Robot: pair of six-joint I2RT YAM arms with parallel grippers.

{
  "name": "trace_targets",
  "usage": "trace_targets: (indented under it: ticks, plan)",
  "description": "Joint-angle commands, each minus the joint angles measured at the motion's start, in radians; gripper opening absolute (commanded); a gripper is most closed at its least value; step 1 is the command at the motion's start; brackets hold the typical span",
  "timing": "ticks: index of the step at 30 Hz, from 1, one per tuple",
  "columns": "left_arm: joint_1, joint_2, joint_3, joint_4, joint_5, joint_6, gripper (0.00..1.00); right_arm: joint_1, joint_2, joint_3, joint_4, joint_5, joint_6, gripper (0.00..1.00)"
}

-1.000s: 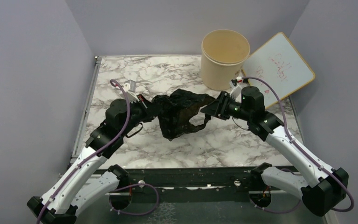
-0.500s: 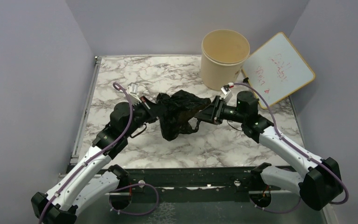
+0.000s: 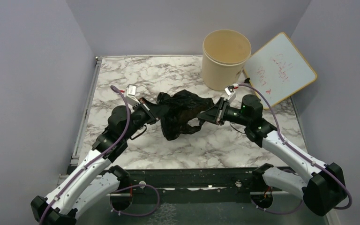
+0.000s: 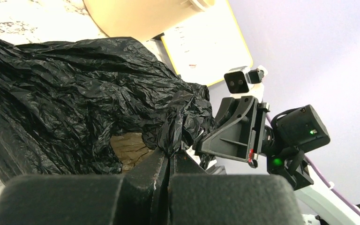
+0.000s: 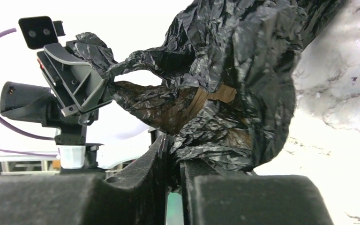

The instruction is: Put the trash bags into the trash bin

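One crumpled black trash bag [image 3: 183, 112] hangs stretched between my two grippers, its lower part drooping towards the marble table [image 3: 136, 75]. My left gripper [image 3: 152, 112] is shut on the bag's left edge; in the left wrist view a twisted bunch of the trash bag [image 4: 75, 93] sticks out of the left gripper [image 4: 171, 154]. My right gripper [image 3: 207, 114] holds the right edge. In the right wrist view the right gripper [image 5: 176, 154] has its jaws nearly together, with folds of the trash bag [image 5: 243, 70] pinched between them. The beige trash bin [image 3: 226, 58] stands upright behind, its mouth open.
A yellow-framed whiteboard [image 3: 281, 70] leans at the back right, beside the bin. Grey walls close in the table on the left, back and right. A metal rail [image 3: 88, 108] runs along the table's left edge.
My right gripper has shifted slightly at the bag's right edge and its jaws have closed on the plastic. The left arm has shifted slightly, still holding the bag.
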Motion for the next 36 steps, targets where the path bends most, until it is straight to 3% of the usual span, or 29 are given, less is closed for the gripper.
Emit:
trace_targets:
  ticks: [1,4,9,13,15,17,20,22,24,26,29,31,33,36]
  plan:
    - [0.004,0.011,0.057,-0.058,-0.025,0.068,0.0,-0.004,0.006,0.085,-0.063,0.036,-0.062,0.12]
    - [0.004,0.064,0.169,-0.168,-0.057,0.176,0.0,-0.005,0.067,0.253,-0.253,0.109,-0.21,0.07]
    - [0.006,0.219,0.54,-0.345,-0.197,0.476,0.0,-0.006,0.259,0.79,-0.58,0.253,-0.546,0.02]
    - [0.007,0.344,0.949,-0.402,-0.301,0.672,0.0,-0.006,0.411,1.338,-0.718,0.262,-0.757,0.02]
    - [0.007,0.319,1.022,-0.323,-0.293,0.712,0.0,-0.006,0.411,1.459,-0.699,0.216,-0.819,0.02]
    - [0.007,0.223,0.934,-0.187,-0.266,0.717,0.0,-0.006,0.315,1.353,-0.59,0.155,-0.847,0.02]
    - [0.007,0.026,0.56,-0.027,-0.211,0.68,0.0,-0.006,0.132,0.922,-0.421,0.172,-0.81,0.02]
    - [0.007,-0.057,0.358,-0.12,-0.231,0.548,0.0,-0.006,0.096,0.643,-0.472,0.302,-0.727,0.01]
    - [0.007,-0.083,0.151,-0.268,-0.186,0.417,0.0,-0.008,0.134,0.413,-0.645,0.438,-0.615,0.01]
    - [0.007,-0.06,0.024,-0.403,-0.155,0.224,0.0,-0.008,0.153,0.294,-0.773,0.519,-0.513,0.01]
    - [0.007,-0.063,-0.061,-0.387,-0.043,0.113,0.0,-0.008,0.062,0.24,-0.73,0.509,-0.508,0.01]
    - [0.007,-0.031,-0.034,-0.358,-0.03,0.143,0.0,-0.009,0.01,0.267,-0.664,0.538,-0.54,0.01]
    - [0.008,0.038,0.083,-0.384,-0.083,0.192,0.0,-0.009,0.018,0.365,-0.626,0.556,-0.589,0.01]
    - [0.008,0.143,0.37,-0.37,-0.144,0.346,0.0,-0.008,0.118,0.666,-0.643,0.505,-0.691,0.01]
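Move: My two hands face each other across the trash bag, about 15 cm apart. Its middle sags roughly 8 cm to the right of my left hand and 8 cm below, level with it front to back; from my right hand it lies some 8 cm to the left, 0 cm ahead and 6 cm below. The trash bin stands about 30 cm ahead of my right hand, 11 cm to its right, its middle around 10 cm lower. I finish closing my right fingers on the bag's edge, my left keeping its pinch, and flap the bag hard with both hands: up about 30 cm, forward at first, fingers tipping upward, then swiftly down to some 15 cm below the start. I draw my hands apart on the way, the right fingers ending tipped down, and the right hand rebounds a few centimetres. ##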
